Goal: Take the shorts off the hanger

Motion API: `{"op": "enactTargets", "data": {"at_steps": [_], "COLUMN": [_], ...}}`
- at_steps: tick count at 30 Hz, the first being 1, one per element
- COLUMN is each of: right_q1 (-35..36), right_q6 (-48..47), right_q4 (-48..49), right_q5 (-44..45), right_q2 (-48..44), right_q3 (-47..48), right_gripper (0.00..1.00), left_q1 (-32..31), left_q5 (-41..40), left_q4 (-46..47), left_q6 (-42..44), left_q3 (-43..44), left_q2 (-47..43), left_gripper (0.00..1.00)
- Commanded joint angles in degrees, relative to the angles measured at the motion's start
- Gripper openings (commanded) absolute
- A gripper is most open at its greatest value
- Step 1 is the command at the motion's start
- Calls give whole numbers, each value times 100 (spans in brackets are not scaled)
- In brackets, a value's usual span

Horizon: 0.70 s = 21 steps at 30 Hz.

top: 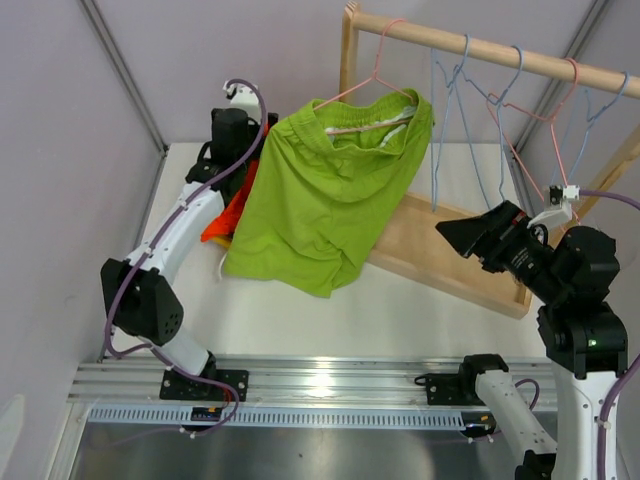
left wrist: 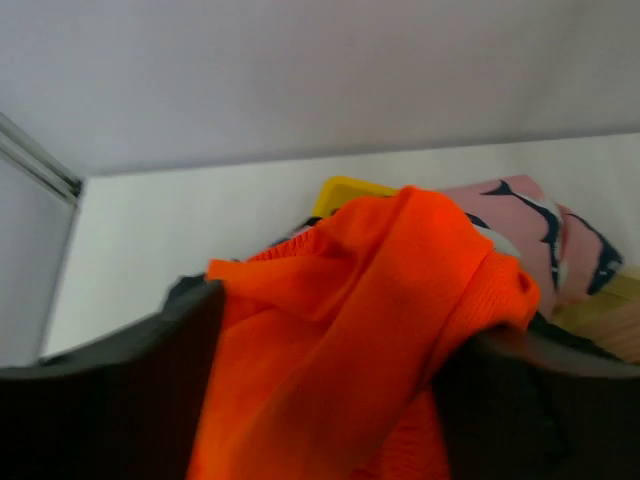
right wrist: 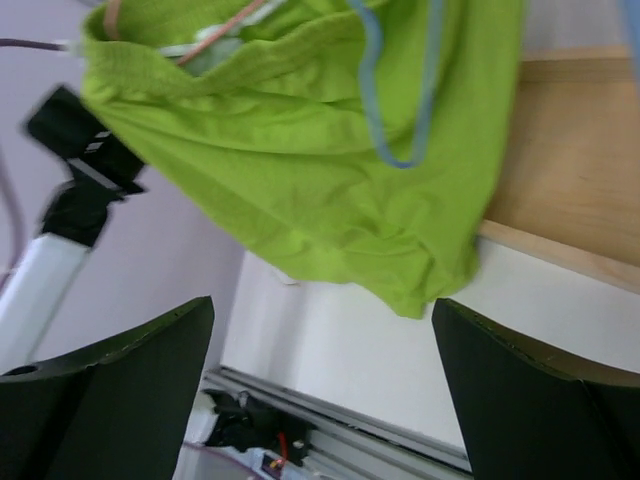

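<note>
Lime green shorts (top: 325, 195) hang from a pink hanger (top: 372, 75) on the wooden rail (top: 480, 45), also seen in the right wrist view as shorts (right wrist: 300, 170). Orange shorts (top: 218, 228) lie bunched on the table at the back left, behind the green ones. My left gripper (left wrist: 320, 400) stands over this pile with its jaws wide apart and orange shorts (left wrist: 380, 300) bulging between the fingers. Pink patterned shorts (left wrist: 530, 215) lie just beyond. My right gripper (top: 478, 240) hovers open to the right of the green shorts, nothing between its fingers (right wrist: 110, 400).
Empty blue hangers (top: 450, 100) and a pink one (top: 540, 115) hang further right on the rail. The rack's wooden base (top: 450, 250) lies on the white table under them. A yellow thing (left wrist: 345, 190) peeks from behind the orange cloth. Walls close in at left and back.
</note>
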Motion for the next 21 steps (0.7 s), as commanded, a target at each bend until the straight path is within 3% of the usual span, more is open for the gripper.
{"op": "enactTargets", "data": {"at_steps": [1,5,10,15,19,21], "right_q1": [-14,21,476,1451,1716,1848], "right_q6": [250,259,303,31,39,4], "right_q4": [1286,1655,2068,2140,2289,2333], "right_q5": [-1155,-1385,-1043,-252,-14,179], "right_q2": [383,1129,2211,3186,3933,4329], "right_q3": [580,1458,2409,3375,3824,3992], "right_gripper": [99,99,99,99,99,99], "left_q1": [18,18,18,-105,-254,-307], "left_q5": [453,594,1163,2184,2606,3209], "left_q4": [372,380,-85,36,142,300], "left_q6": [-572,-660,-792,-1196,-1407,-1530], "left_q3": [-83,-225,-145,-927,-1603,-1866], "left_q2": [-578,-1175,-1782,-2414,-2670,-2845], "left_gripper": [99,99,99,99,99,99]}}
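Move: The pink hanger holding the green shorts is about 20 cm ahead of my right hand, 15 cm to its left and 14 cm above. The waistband hangs some 5 cm under that hanger, and an empty blue hanger is about 14 cm ahead of my right hand and 10 cm above. From my left hand the red shorts lie some 12 cm below, and the green shorts' middle about 12 cm back, 13 cm to the right. My left fingers, already parting, finish opening and free the red shorts; I then draw that hand back about 14 cm and up, sinking again slightly and easing right, turning clockwise to the green shorts. My right hand, still wide open, climbs some 15 cm, then sweeps forward and left to the pink hanger, swinging 20 degrees counter-clockwise with fingertips tipping up. ##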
